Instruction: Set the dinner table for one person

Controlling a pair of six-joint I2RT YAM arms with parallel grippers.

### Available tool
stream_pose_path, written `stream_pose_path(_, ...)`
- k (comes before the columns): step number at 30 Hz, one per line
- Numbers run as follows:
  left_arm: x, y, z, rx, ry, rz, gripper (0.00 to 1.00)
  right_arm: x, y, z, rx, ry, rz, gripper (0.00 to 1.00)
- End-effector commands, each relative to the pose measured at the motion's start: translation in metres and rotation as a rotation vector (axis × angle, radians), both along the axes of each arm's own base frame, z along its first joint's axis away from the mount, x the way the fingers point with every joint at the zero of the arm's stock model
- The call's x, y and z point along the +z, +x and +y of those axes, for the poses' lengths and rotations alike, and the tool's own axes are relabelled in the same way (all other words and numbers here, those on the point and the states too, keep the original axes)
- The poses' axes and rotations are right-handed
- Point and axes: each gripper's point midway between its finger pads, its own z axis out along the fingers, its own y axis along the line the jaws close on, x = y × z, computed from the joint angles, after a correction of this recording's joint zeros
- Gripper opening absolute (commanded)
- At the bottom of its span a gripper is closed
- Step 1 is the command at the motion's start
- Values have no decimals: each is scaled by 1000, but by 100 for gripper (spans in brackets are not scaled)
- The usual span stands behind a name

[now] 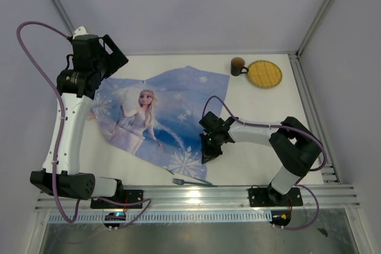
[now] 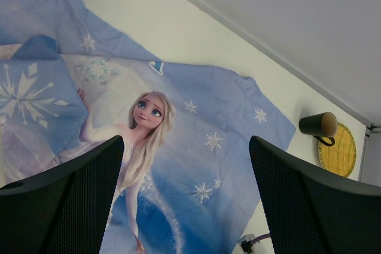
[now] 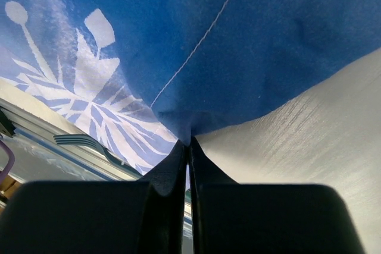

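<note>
The white dinner table (image 1: pixel 262 123) carries a rumpled blue printed cloth (image 1: pixel 161 117) across its left and middle. My right gripper (image 1: pixel 208 156) is low at the cloth's near right edge. In the right wrist view it (image 3: pixel 189 144) is shut on a pinched fold of the blue cloth (image 3: pixel 238 40), with bare tabletop (image 3: pixel 309 141) to the right. My left gripper (image 1: pixel 110 57) hangs above the cloth's far left corner. Its jaws (image 2: pixel 186 206) stand wide open with nothing between them, and the cloth (image 2: pixel 196 147) lies below.
A dark mug (image 1: pixel 237 65) and a round yellow woven mat (image 1: pixel 264 74) sit at the far right of the table; both also show in the left wrist view, mug (image 2: pixel 319 125) and mat (image 2: pixel 339 153). A fork (image 1: pixel 190 181) lies by the near rail, just outside the cloth's edge.
</note>
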Motion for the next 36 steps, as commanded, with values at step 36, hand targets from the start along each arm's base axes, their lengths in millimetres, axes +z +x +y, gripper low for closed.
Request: stream_pose_path(36,14,2,-2,-13,-3,-52,88,8,68,-44,-139,-227,-136,3)
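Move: Ahead of the right hand, which already pinches the tablecloth's right edge at table height, the bare table it is drawing the edge onto lies about 6 cm forward and 3 cm to the right. The cloth's near corner trails some 6 cm back, level sideways; the mostly covered knife is about 5 cm back and 5 cm left, the fork 7 cm back and 3 cm left. From the idle left hand, that bare spot is roughly 17 cm back, 32 cm right and 36 cm below. Dragging the pinched tablecloth edge away from the fork and knife, the right hand goes about 6 cm forward, keeping within a centimetre of its starting height. Midway it swings rightward as well, ending some 3 cm to the right over the bare table. The fingers stay shut on the cloth while the wrist tilts about 10 degrees, bringing them closer to straight down. ##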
